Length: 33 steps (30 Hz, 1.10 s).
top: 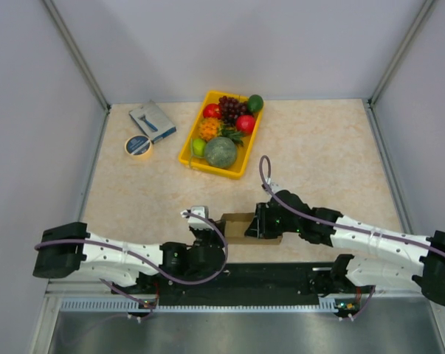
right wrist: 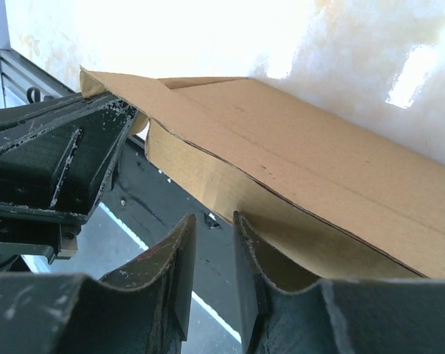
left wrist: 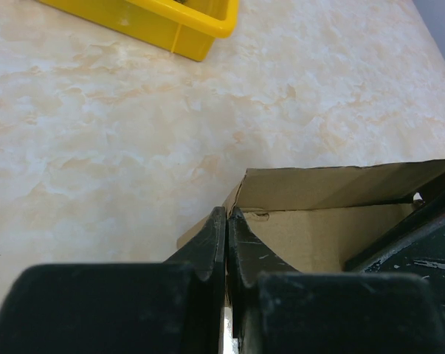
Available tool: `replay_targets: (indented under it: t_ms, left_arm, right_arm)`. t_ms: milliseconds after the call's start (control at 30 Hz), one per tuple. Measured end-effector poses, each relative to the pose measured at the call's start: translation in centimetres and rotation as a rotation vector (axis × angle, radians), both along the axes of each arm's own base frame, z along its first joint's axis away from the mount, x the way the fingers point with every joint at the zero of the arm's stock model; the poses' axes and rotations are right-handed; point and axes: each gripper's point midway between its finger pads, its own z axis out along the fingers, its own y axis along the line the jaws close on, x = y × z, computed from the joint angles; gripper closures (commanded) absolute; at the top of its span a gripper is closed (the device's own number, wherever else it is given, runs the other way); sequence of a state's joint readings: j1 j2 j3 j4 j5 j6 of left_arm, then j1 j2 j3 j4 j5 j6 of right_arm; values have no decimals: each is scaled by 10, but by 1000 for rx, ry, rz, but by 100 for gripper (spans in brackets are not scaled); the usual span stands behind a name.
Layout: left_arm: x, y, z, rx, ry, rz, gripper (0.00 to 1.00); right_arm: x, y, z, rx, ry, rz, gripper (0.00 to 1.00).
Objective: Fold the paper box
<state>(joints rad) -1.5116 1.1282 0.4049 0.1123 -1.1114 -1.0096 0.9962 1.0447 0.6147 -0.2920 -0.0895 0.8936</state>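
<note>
The paper box (top: pixel 237 221) is a brown cardboard piece, partly folded up, at the near edge of the table between both arms. In the left wrist view its walls stand up around a hollow inside (left wrist: pixel 318 228). My left gripper (left wrist: pixel 227 212) is shut on the corner of one wall, with cardboard showing on both sides of the fingers. My right gripper (right wrist: pixel 213 217) is at the box's other side, slightly open with nothing in the gap. Its right finger (right wrist: pixel 252 251) rests against the underside of the box's long panel (right wrist: pixel 318 162).
A yellow tray (top: pixel 187 150) with fruit stands at the back centre, and its corner (left wrist: pixel 185 33) shows in the left wrist view. A small blue-grey box (top: pixel 153 120) and a tape roll (top: pixel 139 145) lie at the back left. The black base rail (top: pixel 281 276) runs just in front of the paper box.
</note>
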Motion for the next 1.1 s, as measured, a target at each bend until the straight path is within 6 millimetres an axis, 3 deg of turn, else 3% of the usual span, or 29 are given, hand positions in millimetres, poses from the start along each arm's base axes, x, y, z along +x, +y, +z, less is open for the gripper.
replay_targets:
  t_ms: [333, 533, 633, 700, 833, 900, 1100]
  left_arm:
    - [5, -11, -1, 60, -10, 44, 100]
    - [6, -13, -2, 53, -2, 67, 100]
    - [5, -13, -2, 46, 0, 69, 100]
    - [5, -14, -1, 47, 1, 69, 100]
    - [6, -15, -1, 69, -1, 72, 100]
    - [5, -17, -1, 86, -5, 72, 100]
    - [4, -18, -2, 98, -6, 73, 100]
  right_arm:
    - [0, 6, 1, 61, 39, -37, 72]
    - [-8, -8, 4, 28, 44, -32, 60]
    - [-9, -23, 19, 1, 22, -31, 49]
    - [-8, -34, 39, -19, -6, -30, 38]
    - [0, -55, 80, -73, -77, -44, 30]
    - [7, -68, 88, -130, -92, -64, 30]
    - [12, -97, 54, -360, -2, -86, 39]
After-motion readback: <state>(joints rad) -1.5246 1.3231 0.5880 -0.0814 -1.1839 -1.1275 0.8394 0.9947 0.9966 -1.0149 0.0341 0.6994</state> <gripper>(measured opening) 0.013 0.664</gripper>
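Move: About 11 cm to the right of the right hand, some 1 cm ahead and 2 cm lower, is the paper box's right end. The box's middle is just 1 cm ahead of that hand and 2 cm below. From the left hand, already pinching the box's left rim, the box's middle lies 11 cm to the right, 1 cm back and 3 cm lower. The melon stands roughly 27 cm ahead of the right hand, 10 cm left and 3 cm lower. Coming clear of the box's near wall after a short pause, the right hand swings about 10 cm right, rising some 9 cm, then sinks 3 to 4 cm over the right end as its fingers spread wide and tip about 20 degrees more steeply down. The left hand keeps its pinch on the left rim and shifts nearly 2 cm right, turning slightly. ##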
